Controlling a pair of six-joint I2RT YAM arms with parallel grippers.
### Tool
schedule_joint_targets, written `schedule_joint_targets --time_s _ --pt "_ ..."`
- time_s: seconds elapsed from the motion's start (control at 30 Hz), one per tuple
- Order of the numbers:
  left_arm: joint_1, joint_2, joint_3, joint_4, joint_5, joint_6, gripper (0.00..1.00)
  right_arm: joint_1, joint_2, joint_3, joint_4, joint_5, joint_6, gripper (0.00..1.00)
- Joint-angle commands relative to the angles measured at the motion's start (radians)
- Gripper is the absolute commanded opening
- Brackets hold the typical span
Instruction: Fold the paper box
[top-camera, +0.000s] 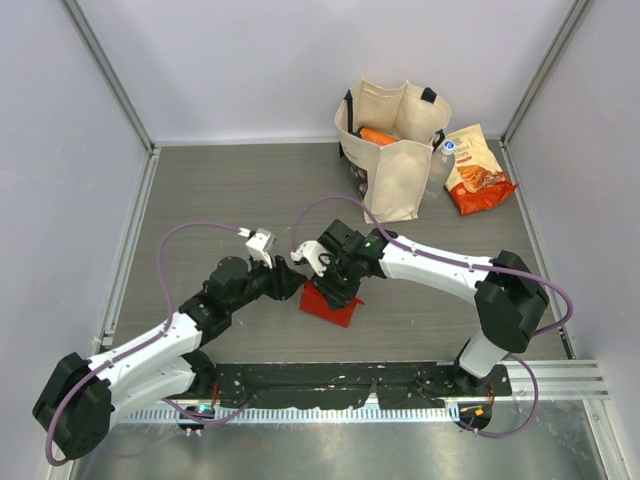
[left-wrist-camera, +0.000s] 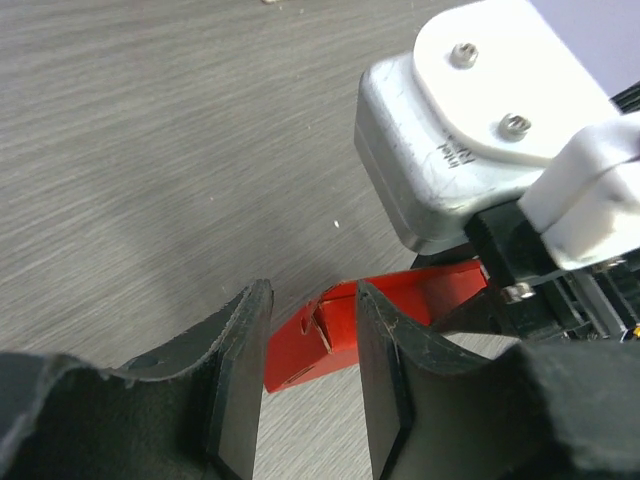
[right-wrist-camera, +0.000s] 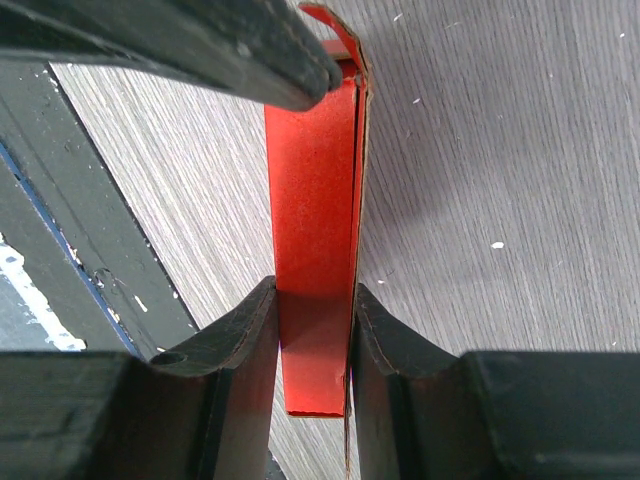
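Observation:
The paper box (top-camera: 330, 306) is bright red card, partly folded and standing on edge on the table in front of the arms. My right gripper (right-wrist-camera: 314, 290) is shut on it, a pad pressed to each side of the narrow red panel (right-wrist-camera: 315, 170). In the top view the right gripper (top-camera: 336, 288) comes down on the box from above. My left gripper (left-wrist-camera: 313, 300) is open just to the left of the box (left-wrist-camera: 300, 350), whose slotted end shows past the fingertips with bare table between the pads. The left gripper (top-camera: 293, 278) sits beside the right one.
A beige tote bag (top-camera: 395, 150) stands at the back with an orange item inside. An orange-red snack bag (top-camera: 478, 170) lies to its right, with a clear bottle (top-camera: 440, 165) between them. The black mounting plate (top-camera: 350, 378) runs along the near edge. Walls enclose three sides.

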Motion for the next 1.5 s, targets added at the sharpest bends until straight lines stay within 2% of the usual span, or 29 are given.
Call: schedule_joint_targets --time_s 0.0,0.33,0.47,0.53,0.77,1.03,1.23,1.47 --pt "-0.006 0.063 0.043 0.025 0.049 0.016 0.42 -0.001 -0.024 0.023 0.018 -0.021 -0.010 0.25" --pt "-0.007 0.085 0.050 0.037 0.043 0.019 0.32 -0.001 -0.030 0.015 0.025 -0.032 0.001 0.25" --pt "-0.007 0.069 0.056 0.025 0.026 0.024 0.41 -0.001 -0.023 0.018 0.025 -0.035 0.001 0.25" --pt "-0.007 0.066 0.060 0.017 0.022 0.027 0.40 0.001 -0.021 0.018 0.027 -0.037 0.000 0.25" --pt "-0.007 0.060 0.055 0.023 0.031 0.027 0.29 -0.001 -0.020 0.021 0.027 -0.040 0.001 0.24" --pt "-0.030 0.077 0.063 0.013 0.035 0.039 0.22 -0.001 -0.013 0.027 0.027 -0.037 0.003 0.24" --pt "-0.078 0.056 0.070 -0.027 -0.037 0.054 0.09 -0.001 -0.010 0.035 0.041 -0.006 0.013 0.24" --pt "-0.150 0.037 0.046 -0.026 -0.190 0.074 0.07 -0.001 -0.007 0.052 0.051 0.022 0.019 0.24"
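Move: The box's loose end flap, at the corner nearest the left hand, lies about 1 cm back, 2 cm to the right and 2 cm below the half-open left fingers. The box's middle is some 7 cm to the right of that hand, 5 cm back and 6 cm lower; the right fingertips gripping the box are about 8 cm right, 4 cm back and 6 cm lower. From the right hand, the flap lies roughly 6 cm left, 4 cm ahead and 4 cm higher. With the right hand keeping its grip and holding the box practically still, the left hand sinks some 2.5 cm to bring its parted fingertips over the box's near corner, then comes back up a little. It next eases about 1 cm to the right and slightly back towards the box while its fingers go from a little under half open to almost shut, pinching the end flap and the box edge between their tips. ##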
